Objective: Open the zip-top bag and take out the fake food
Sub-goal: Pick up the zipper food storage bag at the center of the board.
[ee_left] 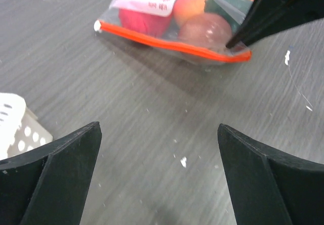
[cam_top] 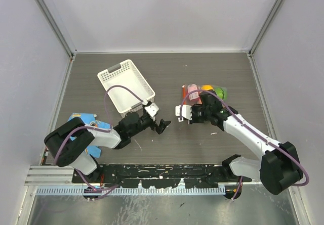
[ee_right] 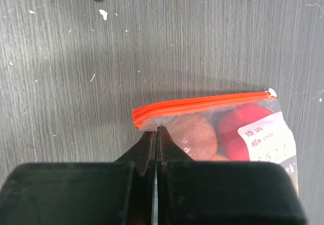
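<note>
The zip-top bag (cam_top: 205, 94) lies on the table right of centre with its zip end raised, its orange zip strip (ee_right: 202, 103) shut. The fake food shows through the plastic: a brown ball (ee_right: 195, 134), a red one (ee_right: 245, 124), a peach one (ee_left: 190, 5) and green and yellow ones (cam_top: 215, 90). My right gripper (ee_right: 157, 130) is shut, pinching the clear plastic just under the strip's near corner; in the top view this right gripper (cam_top: 187, 106) lies over the bag. My left gripper (cam_top: 163, 125) hovers open to the left of the bag, apart from it, the left gripper (ee_left: 159, 154) holding nothing.
A white perforated basket (cam_top: 126, 86) stands tilted at the back left, its corner (ee_left: 12, 124) beside my left fingers. A blue printed cloth (cam_top: 83, 121) lies at the far left by the left arm. White walls enclose the table.
</note>
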Available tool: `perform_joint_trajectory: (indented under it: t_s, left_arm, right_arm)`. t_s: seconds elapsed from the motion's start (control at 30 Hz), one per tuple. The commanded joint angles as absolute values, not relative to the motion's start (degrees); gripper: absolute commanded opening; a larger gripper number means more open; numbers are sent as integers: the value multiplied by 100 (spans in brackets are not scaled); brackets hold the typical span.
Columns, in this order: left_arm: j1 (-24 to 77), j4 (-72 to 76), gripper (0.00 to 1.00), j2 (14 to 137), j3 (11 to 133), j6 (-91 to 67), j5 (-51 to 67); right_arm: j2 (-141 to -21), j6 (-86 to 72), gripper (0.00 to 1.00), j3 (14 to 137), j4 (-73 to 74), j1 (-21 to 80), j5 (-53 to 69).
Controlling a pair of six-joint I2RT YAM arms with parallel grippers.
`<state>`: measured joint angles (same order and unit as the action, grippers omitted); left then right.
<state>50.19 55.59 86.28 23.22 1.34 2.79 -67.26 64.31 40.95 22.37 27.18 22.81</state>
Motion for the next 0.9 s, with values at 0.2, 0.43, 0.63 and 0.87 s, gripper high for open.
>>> perform_joint_trajectory:
  t_s: [0.2,0.43,0.63,0.87]
  left_arm:
    - [4493,6273,98,9549,3314,197,1470]
    - [3840,5698,98,10304,4074,-22,3024]
    - [3528,4929,98,11157,5085,-346,3987]
    - [3507,3558,98,11592,5903,-244,4227]
  right_arm:
    - [-6430,5847,1,4818,2754,2407,2933]
    - [-6454,5608,1,5077,2949,2240,3192]
    - [-6456,5517,1,5184,3021,2140,3186]
    - [-6439,5503,1,5284,3143,2100,3223]
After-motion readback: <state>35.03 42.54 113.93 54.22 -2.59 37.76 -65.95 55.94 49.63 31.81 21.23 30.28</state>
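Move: For the open left hand, the middle of the bag's orange zipper edge lies about 11 cm ahead, 11 cm to the right and some 4 cm below. The white basket stands roughly 20 cm ahead and 19 cm left of that hand. The right hand already pinches the edge's near corner; the edge's middle lies about 8 cm ahead of the right hand, 1 cm left and 3 cm lower, the yellow fruit 16 cm ahead and 9 cm right. Open left hand reaches 10 cm forward-right, then down, towards the zipper edge; right lifts the pinched corner 5 cm. ##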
